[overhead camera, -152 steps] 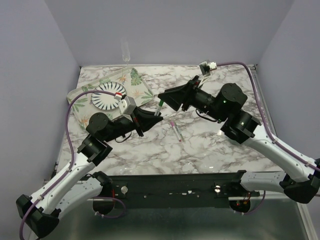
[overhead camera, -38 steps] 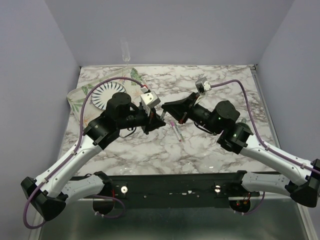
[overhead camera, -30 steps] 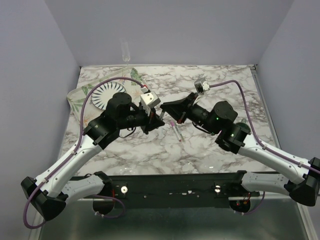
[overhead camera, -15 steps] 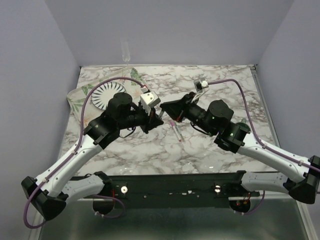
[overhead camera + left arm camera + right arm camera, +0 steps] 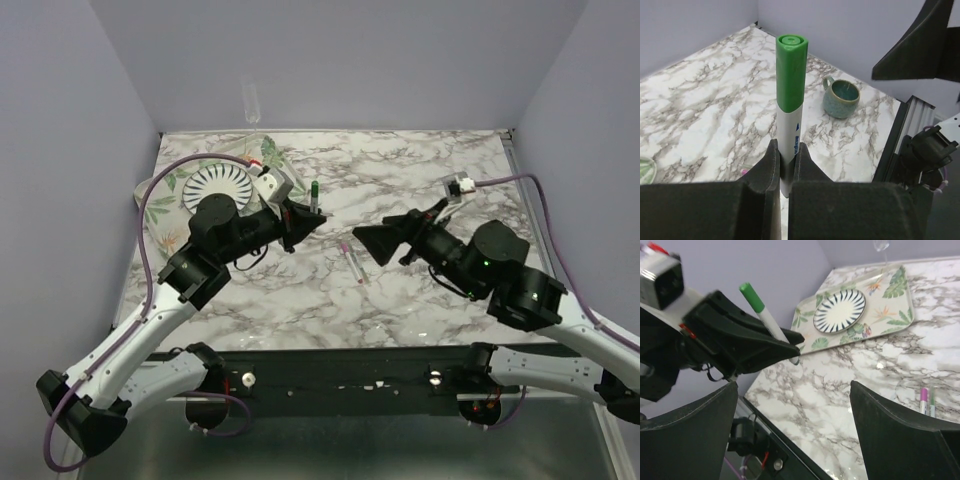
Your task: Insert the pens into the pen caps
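A white pen with the green cap (image 5: 791, 75) on its upper end stands upright between the fingers of my left gripper (image 5: 785, 160), which is shut on the barrel's lower part. From above, that pen (image 5: 313, 192) rises off the left gripper (image 5: 305, 222) over the table's left centre. It also shows in the right wrist view as a tilted pen (image 5: 771, 325). My right gripper (image 5: 375, 243) hangs wide open and holds nothing, a short way right of the left one. The other pen (image 5: 352, 263), with the pink cap on its end, lies on the marble between the two grippers.
A leaf-patterned tray (image 5: 165, 190) with a striped plate (image 5: 215, 185) sits at the back left. A wine glass (image 5: 252, 105) stands at the back edge. A teal mug (image 5: 841, 97) stands on the right part of the table. The black rail (image 5: 350, 375) runs along the near edge.
The right gripper has opened, let go of the green-capped pen and pulled back to the right. The left arm has drawn back to the left with the capped pen upright in its grip.
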Motion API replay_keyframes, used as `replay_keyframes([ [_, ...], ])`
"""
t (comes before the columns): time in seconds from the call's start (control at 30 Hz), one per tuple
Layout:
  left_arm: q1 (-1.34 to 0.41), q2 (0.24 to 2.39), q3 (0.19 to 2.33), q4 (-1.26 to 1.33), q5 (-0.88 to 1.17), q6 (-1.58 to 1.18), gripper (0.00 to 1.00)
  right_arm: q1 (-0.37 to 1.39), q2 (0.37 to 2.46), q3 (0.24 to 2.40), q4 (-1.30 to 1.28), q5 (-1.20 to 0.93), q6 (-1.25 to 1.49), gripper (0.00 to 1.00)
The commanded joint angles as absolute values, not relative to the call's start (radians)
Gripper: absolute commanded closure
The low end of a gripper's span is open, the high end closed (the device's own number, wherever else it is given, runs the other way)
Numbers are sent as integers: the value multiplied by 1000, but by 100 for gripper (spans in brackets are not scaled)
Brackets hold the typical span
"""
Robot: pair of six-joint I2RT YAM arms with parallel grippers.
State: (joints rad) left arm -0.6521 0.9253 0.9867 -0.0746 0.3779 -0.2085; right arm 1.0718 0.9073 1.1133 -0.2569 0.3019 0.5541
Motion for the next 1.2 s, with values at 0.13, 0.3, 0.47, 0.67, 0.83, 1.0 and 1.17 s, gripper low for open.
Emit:
replay_keyframes([
  [0.13, -652, 1009, 919, -99, 272, -497, 100, 1071, 710, 940, -354, 563, 661, 3],
  [0.3, -653, 1166, 936, -206, 221, -670, 100, 1072, 687, 922, -425, 592, 687, 3],
  [0.47, -653, 1347, 902, -181, 210, -807, 100, 1072, 696, 923, -532, 640, 788, 0],
  [0.67, -653, 1488, 844, -123, 196, -934, 99, 1072, 681, 924, -598, 623, 805, 0],
  [0.83, -666, 1581, 824, -115, 193, -982, 89, 1071, 652, 896, -597, 640, 819, 0],
  [1.0, -678, 1643, 857, -164, 181, -994, 79, 1072, 650, 885, -598, 632, 821, 0],
  [1.17, -689, 1605, 896, -228, 147, -980, 56, 1072, 673, 894, -629, 632, 838, 0],
])
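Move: The patch of table where I'll lay the upright green-capped pen is almost under my left hand: about 34 cm below, 2 cm ahead and 2 cm to the right. From that hand, the pink pen lies about 7 cm ahead and 8 cm right, with the slim green pen just beyond it, 7 cm ahead and 10 cm right, both some 35 cm down. From my empty right hand, the patch is about 6 cm ahead, 10 cm left and 37 cm below. I bring the green-capped pen down some 32 cm in my left hand, bowing slightly forward and then partly back, while the wrist tips the fingers from level to steeply down and turns counter-clockwise. Close over the table, left of the pink pen, I slow and open the fingers part-way. My right hand, already open, draws off to the right and down, about 10 cm each way. ##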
